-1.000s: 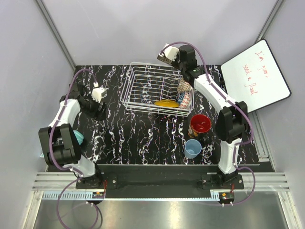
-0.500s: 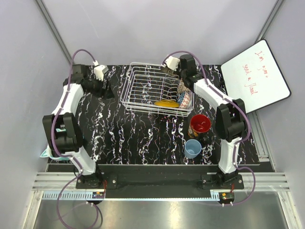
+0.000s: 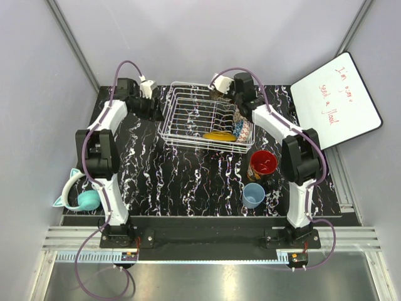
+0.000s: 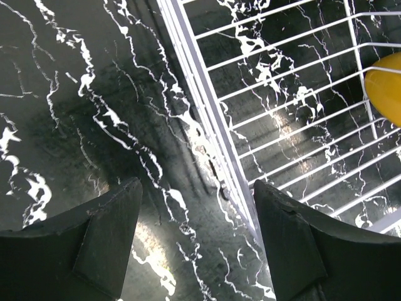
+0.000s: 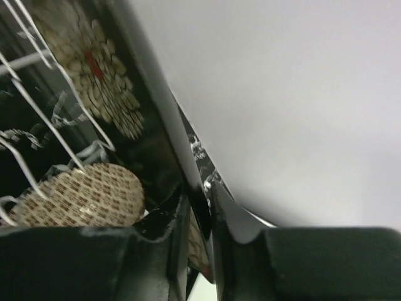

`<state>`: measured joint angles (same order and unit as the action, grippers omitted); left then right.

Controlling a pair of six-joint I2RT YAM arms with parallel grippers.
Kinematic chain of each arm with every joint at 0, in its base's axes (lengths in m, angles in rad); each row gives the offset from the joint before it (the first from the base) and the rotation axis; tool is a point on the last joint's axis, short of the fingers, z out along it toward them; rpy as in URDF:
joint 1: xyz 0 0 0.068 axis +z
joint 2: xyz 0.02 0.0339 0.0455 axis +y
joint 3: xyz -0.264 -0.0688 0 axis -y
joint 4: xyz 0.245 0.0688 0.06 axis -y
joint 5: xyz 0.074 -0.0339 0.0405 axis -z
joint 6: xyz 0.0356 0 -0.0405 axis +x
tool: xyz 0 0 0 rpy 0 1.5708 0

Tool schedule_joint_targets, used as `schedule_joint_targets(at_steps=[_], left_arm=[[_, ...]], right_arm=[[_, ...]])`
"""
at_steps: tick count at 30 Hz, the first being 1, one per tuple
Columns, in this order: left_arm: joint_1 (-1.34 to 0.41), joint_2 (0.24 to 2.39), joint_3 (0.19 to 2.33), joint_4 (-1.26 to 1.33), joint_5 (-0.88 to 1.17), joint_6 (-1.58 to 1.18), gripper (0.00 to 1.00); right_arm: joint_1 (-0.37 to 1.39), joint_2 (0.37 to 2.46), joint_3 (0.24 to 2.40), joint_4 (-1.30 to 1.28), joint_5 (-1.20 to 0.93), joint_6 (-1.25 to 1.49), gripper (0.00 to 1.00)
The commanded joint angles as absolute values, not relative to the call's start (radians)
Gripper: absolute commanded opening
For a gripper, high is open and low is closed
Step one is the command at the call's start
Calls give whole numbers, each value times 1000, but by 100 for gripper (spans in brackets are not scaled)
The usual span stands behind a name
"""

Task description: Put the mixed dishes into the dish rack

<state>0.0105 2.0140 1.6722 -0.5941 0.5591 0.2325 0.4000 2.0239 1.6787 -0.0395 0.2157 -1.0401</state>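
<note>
The white wire dish rack (image 3: 188, 119) stands at the back of the table. A yellow-orange plate (image 3: 219, 135) (image 4: 387, 94) and a blue patterned bowl (image 3: 240, 130) sit in it. At its back right corner my right gripper (image 3: 224, 94) (image 5: 199, 200) is shut on the rim of the dark patterned squarish plate (image 3: 217, 95) (image 5: 94, 63), which stands on edge among the rack wires. My left gripper (image 3: 154, 106) (image 4: 197, 244) is open over the table, straddling the rack's left edge. The red mug (image 3: 263, 163) and light-blue cup (image 3: 254, 195) stand on the table, front right.
A beige checkered dish (image 5: 81, 194) (image 3: 242, 114) lies in the rack beside the held plate. Teal headphones (image 3: 84, 198) lie at the table's front left edge. A white board with red writing (image 3: 335, 100) leans at the right. Grey walls close in behind.
My left arm has swung from the table's left side up to the rack's left edge. The right gripper has brought the dark plate down from above the rack into it.
</note>
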Motion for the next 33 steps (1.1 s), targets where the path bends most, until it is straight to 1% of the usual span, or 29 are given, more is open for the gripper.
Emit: schedule_joint_targets(at_steps=[1,2,5,10,13,16,17,20,21,23,25,26,27,32,33], left_arm=[[6,2042,1721,-555,479,245,75],[5,2048,1723,-552,473,252,75],[5,2059,1726,-549,474,247,75],[6,2045,1700,-535,480,262,75],[6,2049,1690,-534,482,267,75],[5,2043,1654,-534,479,278,75],[-20,2031,1638,-532,477,285,75],[-32,1993,1544,-529,479,314,75],[-35,1984,1525,-531,480,325,75],[-43,1965,1476,-528,472,350,75],[-48,1936,1447,-523,466,362,75],[-52,1925,1419,-522,465,367,75],[-55,1905,1408,-520,463,365,75],[-84,1826,1315,-520,465,362,75],[-90,1809,1298,-519,468,362,75]], right_arm=[[437,2055,1675,37,156,-1005,36],[445,2062,1672,43,158,-1006,37],[460,2080,1661,49,172,-993,35],[472,2086,1640,54,204,-980,35],[476,2069,1618,70,231,-968,39],[482,2036,1592,84,261,-940,48],[483,2025,1589,81,271,-927,57],[489,1973,1585,31,316,-852,60],[489,1939,1585,15,325,-797,67],[491,1901,1575,8,359,-741,71],[492,1830,1533,-23,359,-680,84],[494,1807,1519,-29,359,-661,94],[492,1774,1499,-38,364,-628,100],[495,1680,1479,-144,417,-467,100],[495,1646,1483,-170,451,-375,100]])
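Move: Around the right hand's barely parted fingertips is the near right edge of the flowered tray, its middle about 7 cm to the left, 2 cm ahead and 5 cm lower. Below, the patterned bowl stands some 6 cm back, straight in line, and the yellow plate 16 cm back and 5 cm left. The left hand's open fingers straddle the dish rack's left rim, 2 cm right and 2 cm below; the rack's near left corner lies 7 cm back, straight in line. Letting go of the tray, the right hand slides about 4 cm left while sinking 5 cm, then spreads its fingers wide and backs up and away from the tray, rolling its left side up some 20 degrees. The left hand first stays nearly still over the rack's left rim, then sinks and draws back 6 cm along it, fingers open, dragging that side of the rack. ##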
